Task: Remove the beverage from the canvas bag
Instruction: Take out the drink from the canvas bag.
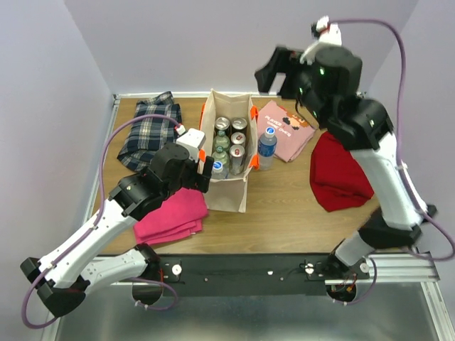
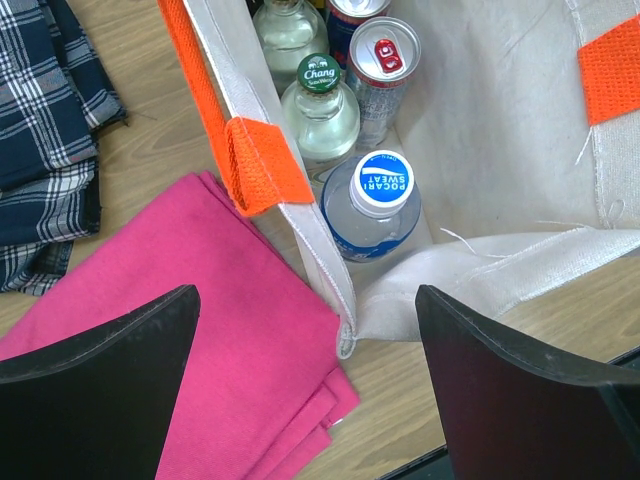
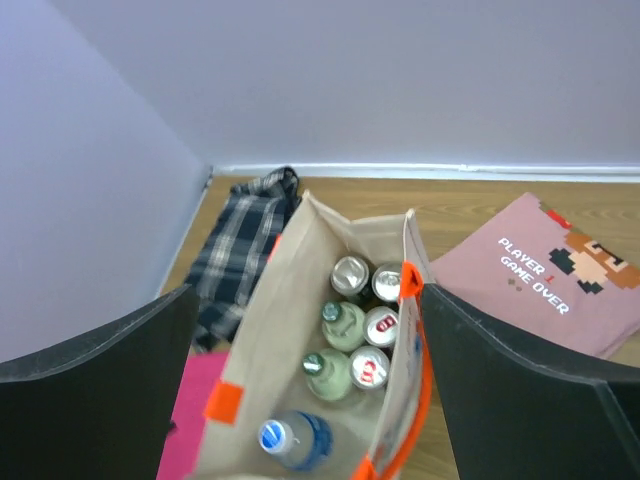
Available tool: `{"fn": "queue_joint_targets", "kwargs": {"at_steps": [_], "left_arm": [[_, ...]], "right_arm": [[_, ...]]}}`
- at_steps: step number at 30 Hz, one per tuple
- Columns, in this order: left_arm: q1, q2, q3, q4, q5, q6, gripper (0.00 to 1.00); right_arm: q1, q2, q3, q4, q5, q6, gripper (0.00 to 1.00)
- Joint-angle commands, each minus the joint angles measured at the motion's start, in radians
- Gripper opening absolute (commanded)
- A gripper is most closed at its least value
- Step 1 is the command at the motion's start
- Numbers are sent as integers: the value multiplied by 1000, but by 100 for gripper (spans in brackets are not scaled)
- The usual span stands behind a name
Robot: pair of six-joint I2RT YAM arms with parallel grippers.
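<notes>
The beige canvas bag (image 1: 229, 190) with orange handles stands upright and open mid-table. Inside are several silver cans (image 3: 372, 327), two green glass bottles (image 2: 320, 105) and a clear blue-capped bottle (image 2: 378, 200) at the near end. Another clear bottle with a blue cap (image 1: 267, 148) stands on the table just right of the bag. My left gripper (image 2: 308, 295) is open, raised at the bag's near-left corner (image 2: 345, 330), touching nothing. High up, short of the bag's far end, my right gripper (image 1: 274, 71) is open and empty, looking down into the bag (image 3: 260, 330).
A folded pink cloth (image 1: 170, 213) lies left of the bag, under my left gripper. A dark plaid shirt (image 1: 149, 131) is at the back left. A pink printed T-shirt (image 1: 288, 128) and a red cloth (image 1: 340, 170) lie on the right.
</notes>
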Motion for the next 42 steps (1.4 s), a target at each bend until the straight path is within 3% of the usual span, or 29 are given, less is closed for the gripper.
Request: {"fn": "queue_joint_targets", "kwargs": {"at_steps": [1,3,4,5,6,8,9,16,21,28,30,36,42], "left_arm": [[-3,-2,30,6,-2,-11,99],[-3,-2,24,18,0,-11,99],[-3,1,27,18,4,-8,99],[-3,4,33,13,3,-7,99],[-3,10,40,12,0,-5,99],[-2,15,47,6,-26,-5,99],[-2,17,60,3,-34,-5,99],[21,30,160,16,-28,30,99],[55,69,238,24,-69,-11,99],[240,132,312,23,121,-85,99],[296,168,344,-4,153,-68,99],[446,175,335,29,312,-65,99],[462,124,259,64,394,-59,99]], "right_arm": [[5,302,462,-460,243,138,100],[7,257,385,-354,113,95,100],[5,207,272,-268,83,82,100],[5,80,40,-171,62,61,100],[7,18,-94,36,4,41,100],[7,-104,-297,177,-12,27,100],[5,-114,-306,208,-8,19,100],[7,48,-94,-20,-89,-48,100],[7,90,-92,-25,-126,-28,100],[7,136,-45,-80,-161,-27,100],[7,182,12,-150,-140,-24,100],[48,347,194,-369,118,-10,100],[134,424,317,-419,239,-37,100]]}}
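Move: The cans left in the bag are what the empty right hand makes for: about 12 cm ahead of it, 6 cm to its left and some 45 cm below. The two glass bottles stand beside them, about 5 cm farther left; the blue-capped bottle in the bag is 3 cm back and 12 cm left of the right hand. The bottle already taken out stands 10 cm ahead, 4 cm right. From the left hand the cans are some 22 cm ahead, 10 cm right, 23 cm below. Towards the cans in the open bag comes the right hand, wide open and unevenly: a brief lift forward, a sharp drop, a rebound of some 6 cm, then sinking again while drifting left, ending about 12 cm lower, 5 cm farther left and 4 cm forward, tipped down and rolled left side low. The open left hand rises and goes forward some 9 cm each and 5 cm left, away from the bag's near-left corner, its left side dipping as it turns counter-clockwise. ##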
